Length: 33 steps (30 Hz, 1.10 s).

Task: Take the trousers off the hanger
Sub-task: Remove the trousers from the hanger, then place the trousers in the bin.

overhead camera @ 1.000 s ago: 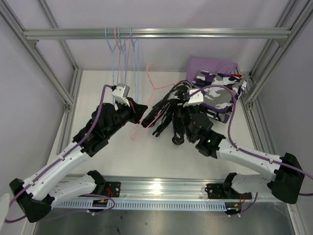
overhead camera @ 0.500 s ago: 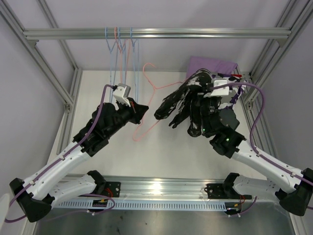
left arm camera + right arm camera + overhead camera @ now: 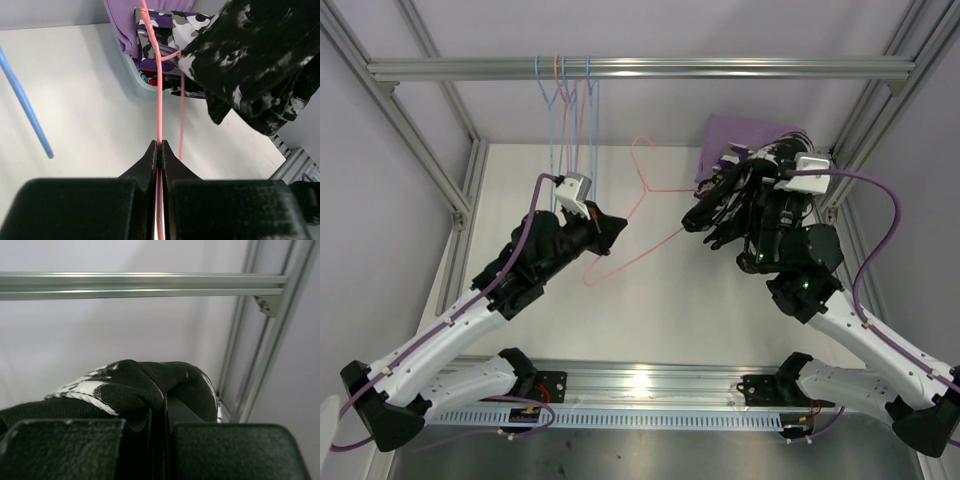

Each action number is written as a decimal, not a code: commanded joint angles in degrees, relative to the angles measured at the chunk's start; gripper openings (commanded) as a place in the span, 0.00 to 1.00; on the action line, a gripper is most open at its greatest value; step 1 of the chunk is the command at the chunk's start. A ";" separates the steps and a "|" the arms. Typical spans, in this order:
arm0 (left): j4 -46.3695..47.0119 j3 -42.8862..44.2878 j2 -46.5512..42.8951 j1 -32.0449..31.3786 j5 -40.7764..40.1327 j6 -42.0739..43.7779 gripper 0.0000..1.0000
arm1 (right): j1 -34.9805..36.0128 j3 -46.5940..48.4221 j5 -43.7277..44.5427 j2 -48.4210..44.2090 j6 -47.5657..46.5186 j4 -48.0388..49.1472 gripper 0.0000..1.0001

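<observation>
The black trousers with white blotches (image 3: 718, 205) (image 3: 250, 55) (image 3: 125, 382) hang bunched in the air over the back right of the table. My right gripper (image 3: 750, 180) (image 3: 159, 407) is shut on them. A pink wire hanger (image 3: 630, 255) (image 3: 159, 100) slants between the arms, and my left gripper (image 3: 612, 226) (image 3: 160, 146) is shut on its wire. The hanger's right end reaches the edge of the black cloth; I cannot tell whether it is still threaded through. Lilac trousers (image 3: 750, 135) (image 3: 122, 20) and purple-white-black print trousers (image 3: 165, 27) lie in a pale basket (image 3: 131, 75).
Several blue and pink wire hangers (image 3: 568, 100) hang from the top rail (image 3: 640, 68) at the back left; one blue wire (image 3: 25, 105) passes left of my left gripper. Frame posts (image 3: 865, 130) stand close behind the basket on the right.
My right gripper has carried the black trousers up and to the back right, toward the basket. The cloth has slid along the pink hanger to its right end. The left gripper has stayed in place.
</observation>
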 commanded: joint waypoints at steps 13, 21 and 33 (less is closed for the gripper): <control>0.95 3.53 -1.31 -0.77 -2.82 1.28 0.00 | -18.46 5.84 -2.14 8.29 10.94 5.90 0.00; 0.86 3.70 -1.49 -0.77 -2.38 1.19 0.00 | -22.86 11.99 -7.51 22.26 15.16 5.54 0.00; 0.78 3.97 -1.13 -0.77 -1.77 1.19 0.00 | -24.17 14.98 -13.22 40.89 15.61 10.37 0.00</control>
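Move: The basket the right hand is taking the held black trousers to lies about 24 cm ahead, 1 cm to its right and 36 cm below. The purple garment at the basket's back is some 30 cm ahead, 4 cm left and 32 cm below; the pink hanger's middle is about 26 cm left, 2 cm back and 12 cm lower. From the left hand, the basket is roughly 28 cm ahead, 32 cm right and 24 cm below. Right hand keeps its grip, swings right, then carries the trousers some 20 cm forward and 12 cm down basketwards. ##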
